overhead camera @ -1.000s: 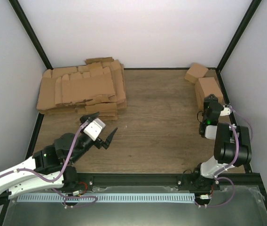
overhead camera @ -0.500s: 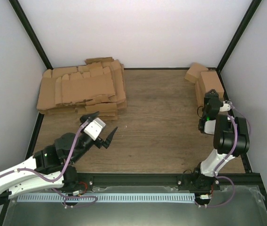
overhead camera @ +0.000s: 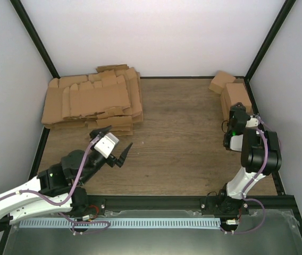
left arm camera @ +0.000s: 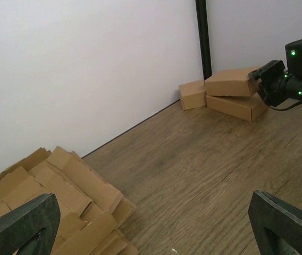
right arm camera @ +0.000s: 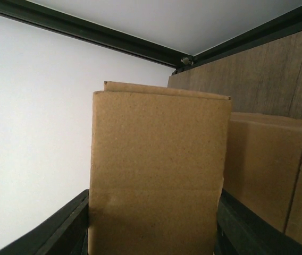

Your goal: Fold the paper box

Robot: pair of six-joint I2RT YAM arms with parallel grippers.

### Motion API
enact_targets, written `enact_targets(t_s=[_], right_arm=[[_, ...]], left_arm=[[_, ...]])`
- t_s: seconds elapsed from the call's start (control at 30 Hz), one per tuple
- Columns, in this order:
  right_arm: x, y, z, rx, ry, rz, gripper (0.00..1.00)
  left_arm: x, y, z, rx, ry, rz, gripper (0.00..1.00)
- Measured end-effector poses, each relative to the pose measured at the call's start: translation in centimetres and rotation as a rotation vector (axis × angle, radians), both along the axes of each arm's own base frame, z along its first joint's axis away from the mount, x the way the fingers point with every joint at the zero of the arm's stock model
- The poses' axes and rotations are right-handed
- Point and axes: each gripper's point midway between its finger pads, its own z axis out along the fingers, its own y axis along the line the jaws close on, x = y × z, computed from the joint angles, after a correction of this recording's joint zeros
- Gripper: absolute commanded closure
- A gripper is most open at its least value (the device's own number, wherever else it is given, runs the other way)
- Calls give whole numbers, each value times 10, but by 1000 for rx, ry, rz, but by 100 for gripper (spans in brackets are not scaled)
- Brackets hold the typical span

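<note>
The paper box [overhead camera: 235, 94], folded into a small oblong brown box, is at the far right corner of the table. My right gripper [overhead camera: 238, 111] is around its near end. In the right wrist view the paper box [right arm camera: 159, 159] fills the gap between the two black fingers [right arm camera: 68, 226]. The left wrist view shows the same box [left arm camera: 229, 82] resting on a second folded box [left arm camera: 237, 105], held by the right gripper [left arm camera: 270, 85]. My left gripper [overhead camera: 111, 146] hangs open over the left part of the table, with nothing between its jaws [left arm camera: 151, 228].
A big pile of flat cardboard blanks [overhead camera: 92, 101] lies at the back left, just beyond the left gripper. A smaller folded box [overhead camera: 221, 82] stands in the far right corner. Black frame posts [overhead camera: 265, 40] and white walls close in the table.
The right arm has carried the paper box a little farther toward the back right corner. The left arm has not moved.
</note>
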Motion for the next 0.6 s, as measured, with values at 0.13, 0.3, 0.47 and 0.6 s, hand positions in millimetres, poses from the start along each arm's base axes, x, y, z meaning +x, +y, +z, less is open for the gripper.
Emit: enact_targets(t_s=[0.13,0.3,0.47,0.6], right_arm=[[-1,0,-3,14,8,-5,12],[1,-3,-19,69,114,-55,0],[5,-2,-12,106,187,-82,0],[-5,-1,-32,136,319,-93,0]], left_arm=[[0,1,1,-5,-2,0,0],[-1,3,3,-13,-5,0,0],[-2,5,6,-25,-9,-1,0],[-3,7,8,-35,-13,-3,0]])
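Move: The right fingers grip the near end of a folded paper box, whose middle is about 5 cm ahead. Just under it lies the box it is being stacked on, its middle some 2 cm ahead, 2 cm left and 7 cm below the hand. The small box stands roughly 13 cm ahead, 5 cm left and 9 cm lower. From the left hand the lower box is about 28 cm ahead, 50 cm right and 26 cm below. The right fingers let go of the folded box's raised near end, opening wide above and below it on top of the lower box. As they open, the hand sinks about 3 cm with a brief upward check on the way, and the wrist tips the fingers down some 20 degrees, staying close at the near end. ##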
